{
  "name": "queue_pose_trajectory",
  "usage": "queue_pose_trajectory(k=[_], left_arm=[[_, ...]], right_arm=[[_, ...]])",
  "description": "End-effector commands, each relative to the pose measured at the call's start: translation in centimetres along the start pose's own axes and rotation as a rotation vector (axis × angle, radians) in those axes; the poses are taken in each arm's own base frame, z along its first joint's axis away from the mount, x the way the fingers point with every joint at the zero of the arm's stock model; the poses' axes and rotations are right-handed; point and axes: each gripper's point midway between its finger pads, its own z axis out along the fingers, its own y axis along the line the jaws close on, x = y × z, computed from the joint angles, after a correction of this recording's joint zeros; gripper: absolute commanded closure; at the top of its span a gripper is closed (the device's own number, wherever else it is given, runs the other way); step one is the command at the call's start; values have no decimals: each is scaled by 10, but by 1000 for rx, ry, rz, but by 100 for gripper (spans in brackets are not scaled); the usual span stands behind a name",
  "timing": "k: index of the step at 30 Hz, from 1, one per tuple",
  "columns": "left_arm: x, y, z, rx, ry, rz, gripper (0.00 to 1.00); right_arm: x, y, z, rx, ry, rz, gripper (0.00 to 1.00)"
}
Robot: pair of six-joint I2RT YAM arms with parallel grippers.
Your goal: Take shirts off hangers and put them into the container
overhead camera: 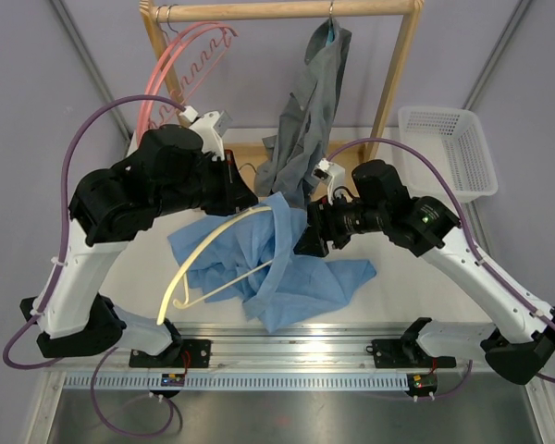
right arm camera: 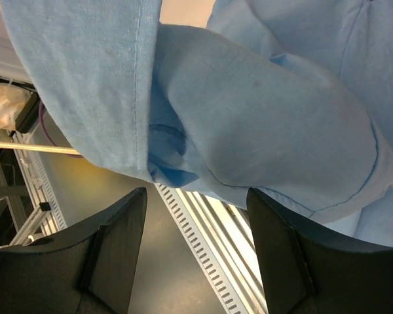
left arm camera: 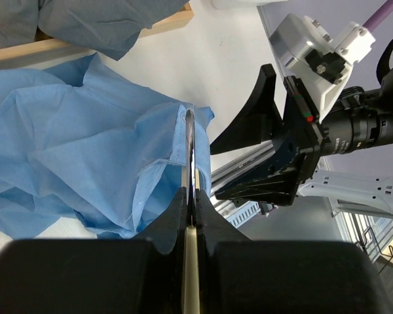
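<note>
The light blue shirt (overhead camera: pixel 301 273) lies crumpled on the table, draped partly over the pale cream hanger (overhead camera: pixel 208 250). My left gripper (overhead camera: pixel 248 199) is shut on the cream hanger (left arm camera: pixel 191 261) just below its metal hook (left arm camera: pixel 190 147), with blue cloth (left arm camera: pixel 72 150) to its left. Beside the shirt's upper edge my right gripper (overhead camera: pixel 307 237) is open. Its fingers (right arm camera: pixel 118 242) stand apart below a hanging fold of blue shirt (right arm camera: pixel 249 111), with nothing between them. The dark grey shirt (overhead camera: pixel 310 120) hangs on a bluish hanger (overhead camera: pixel 329 28) from the rack. The white mesh container (overhead camera: pixel 449 148) stands at the far right.
A wooden rack (overhead camera: pixel 277 11) spans the back, with bare pink hangers (overhead camera: pixel 180 65) at its left end. Its wooden base (left arm camera: pixel 26 51) runs under the grey shirt. An aluminium rail (overhead camera: pixel 296 347) lines the table's near edge.
</note>
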Motion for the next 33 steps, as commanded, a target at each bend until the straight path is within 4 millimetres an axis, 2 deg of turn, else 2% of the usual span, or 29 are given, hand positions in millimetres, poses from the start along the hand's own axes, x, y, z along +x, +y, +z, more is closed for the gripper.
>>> queue_pose_trajectory(k=[1,10,15,18,22,25,29,30,33], left_arm=[[-14,-19,0,90,-62,-5,100],[2,-9,41,32,3,16,100],[5,-12,57,26,6,29,100],[3,-16,63,34,2,31,100],[-5,-21,59,47,-29,33,100],[-11,-20,52,42,-52,42,100],[-17,-13,37,14,-90,56,100],[-19,-12,31,12,-101,56,100],[-21,-6,17,-5,-125,60,100]], right_arm=[[-17,2,-6,49,-52,-37,29],[-34,-4,-5,210,-106,-15,28],[-34,12,12,197,-73,-29,28],[-32,13,21,219,-52,-28,27],[-35,11,26,245,-55,-19,30],[-38,8,23,274,-66,-7,39],[-37,5,15,303,-75,6,65],[-39,1,11,328,-93,11,79],[-38,-2,3,354,-107,15,95]])
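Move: The blue shirt's upper fold, hung over the hanger, lies about 5 cm to the right hand's left, some 2 cm ahead and 2 cm above it. The wooden hanger's middle is roughly 15 cm to the right hand's left, about level fore and aft and 4 cm higher; the grey shirt hangs some 25 cm straight ahead of it. From the left hand, already gripping the hanger, the fold is about 5 cm right, 6 cm back and 6 cm lower. The right fingers pinch the blue shirt's upper fold beside the hanger: open at first, the hand eases about 3 cm left and as far forward, turning some 20 degrees, partly clockwise, then closes almost shut. Meanwhile the left hand keeps its grip and carries the hanger right and down about 5 cm and slightly forward towards the right hand, then lifts back a little. ##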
